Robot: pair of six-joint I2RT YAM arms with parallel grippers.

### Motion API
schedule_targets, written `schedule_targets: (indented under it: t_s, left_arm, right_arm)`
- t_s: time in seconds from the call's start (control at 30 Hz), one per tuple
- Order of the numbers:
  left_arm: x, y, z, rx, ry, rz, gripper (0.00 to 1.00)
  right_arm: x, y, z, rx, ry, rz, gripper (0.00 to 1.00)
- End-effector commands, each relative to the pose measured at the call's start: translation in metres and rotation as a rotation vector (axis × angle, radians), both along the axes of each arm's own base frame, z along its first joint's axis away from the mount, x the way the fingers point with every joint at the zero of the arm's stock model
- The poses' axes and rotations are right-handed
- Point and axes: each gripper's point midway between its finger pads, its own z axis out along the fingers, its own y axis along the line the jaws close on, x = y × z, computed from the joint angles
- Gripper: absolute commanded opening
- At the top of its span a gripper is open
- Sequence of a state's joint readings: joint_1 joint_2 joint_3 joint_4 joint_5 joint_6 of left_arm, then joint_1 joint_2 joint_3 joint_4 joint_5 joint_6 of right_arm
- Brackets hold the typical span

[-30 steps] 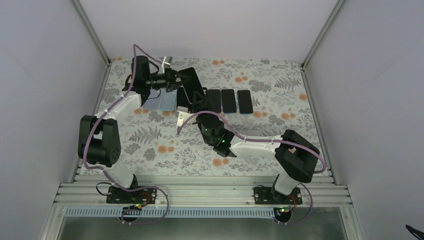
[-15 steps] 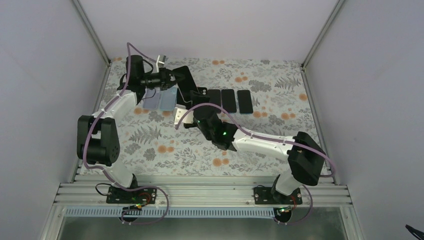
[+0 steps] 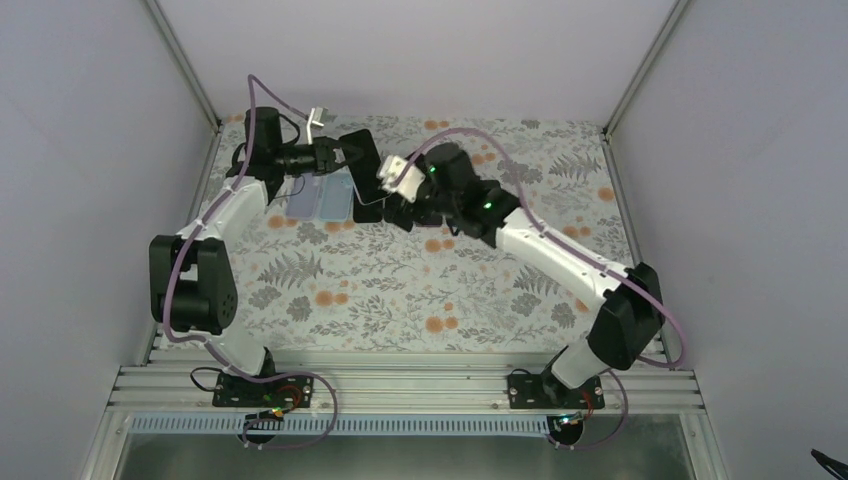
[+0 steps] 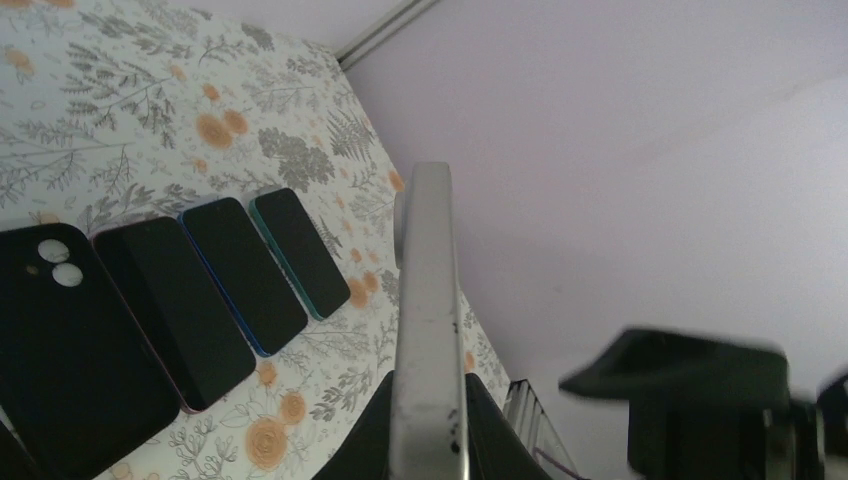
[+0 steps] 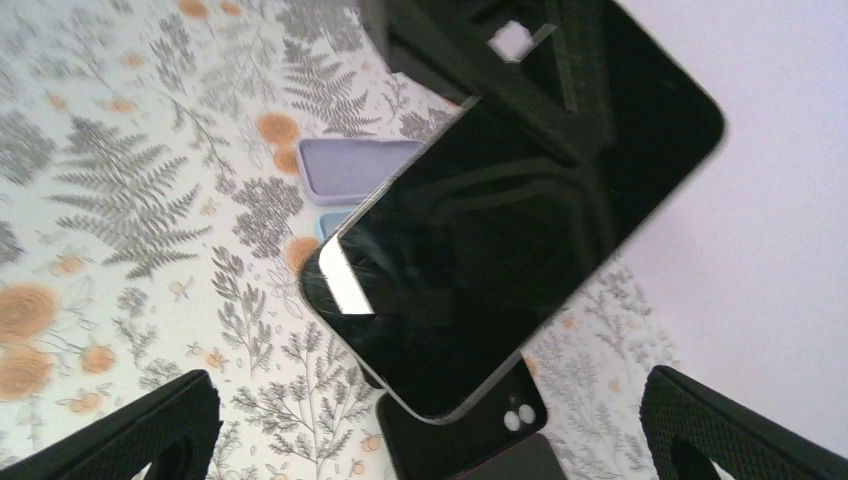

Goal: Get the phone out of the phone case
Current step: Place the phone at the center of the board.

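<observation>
My left gripper [image 3: 337,155] is shut on the bare phone [image 3: 358,150] and holds it in the air at the back left. In the left wrist view the phone's silver edge [image 4: 428,300] stands between the fingers. In the right wrist view its dark screen [image 5: 500,240] faces the camera, tilted. The black phone case [image 5: 470,430], with two camera holes, lies empty on the table under the phone. It also shows as the black case [image 4: 45,340] in the left wrist view. My right gripper [image 5: 430,390] hangs open just right of the phone, holding nothing.
Three dark phones [image 4: 240,275] lie in a row on the flowered cloth right of the black case. A lilac case [image 5: 350,165] and a pale blue case [image 3: 333,200] lie at the back left. The back wall is close behind the phone.
The right gripper turned in place beside the phone, and its jaws opened wide. The left gripper drew the phone slightly back and left.
</observation>
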State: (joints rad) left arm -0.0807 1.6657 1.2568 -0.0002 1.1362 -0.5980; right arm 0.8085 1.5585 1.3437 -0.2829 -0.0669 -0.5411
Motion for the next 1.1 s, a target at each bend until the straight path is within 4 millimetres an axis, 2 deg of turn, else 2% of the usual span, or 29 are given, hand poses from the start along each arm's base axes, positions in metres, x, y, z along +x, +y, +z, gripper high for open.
schedule_targets:
  t_s: [0.0,0.13,0.33,0.4,0.43,0.67,0.9,1.07]
  left_arm:
    - [-0.022,-0.004,0.042,0.014,-0.243,-0.075,0.02]
    - [-0.039,-0.013,0.052,0.012,-0.337,-0.138,0.02]
    - [-0.059,-0.027,0.066,-0.003,-0.434,-0.213,0.02]
    - [-0.066,-0.033,0.069,-0.002,-0.461,-0.235,0.02]
    - [-0.068,-0.035,0.070,-0.002,-0.470,-0.245,0.03]
    - [-0.081,-0.055,0.077,-0.007,-0.524,-0.296,0.02]
    - [-0.084,-0.070,0.082,-0.012,-0.540,-0.316,0.02]
    - [-0.083,-0.074,0.083,-0.024,-0.532,-0.323,0.02]
  right_arm:
    - [-0.026,-0.008,0.032,0.215,0.293,0.141,0.99]
    - [-0.015,-0.024,0.047,0.340,0.447,0.165,1.00]
    - [0.001,-0.041,0.046,0.464,0.658,0.186,0.92]
    - [0.003,-0.045,0.047,0.494,0.698,0.199,0.91]
    - [0.002,-0.045,0.047,0.505,0.718,0.210,0.88]
    - [-0.008,-0.041,0.048,0.569,0.839,0.286,0.80]
    - [-0.005,-0.039,0.041,0.587,0.889,0.284,0.61]
    - [-0.008,-0.038,0.036,0.595,0.918,0.291,0.38]
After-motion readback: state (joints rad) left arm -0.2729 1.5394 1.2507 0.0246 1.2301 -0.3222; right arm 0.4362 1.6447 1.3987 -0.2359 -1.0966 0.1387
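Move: The phone is held by its left long edge in the left hand, its middle about 3 cm right and 3 cm back of that hand. From the open right hand, the phone's middle is roughly 6 cm ahead and 6 cm left, about level. On the table some 25 cm below the right hand, the black case with two white dots lies about 15 cm ahead; the plain black case is 8 cm left of the dotted case. The phone stays pinched in the left hand, which draws it back some 8 cm and to the right 7, lifting it about 5 and turning clockwise with the fingertips swinging back, to meet the right gripper. The right hand rises and shifts right about 4 cm each, its wrist rolling strongly over until its fingers straddle the phone's right edge, and closes them roughly halfway; touch there can't be seen. ##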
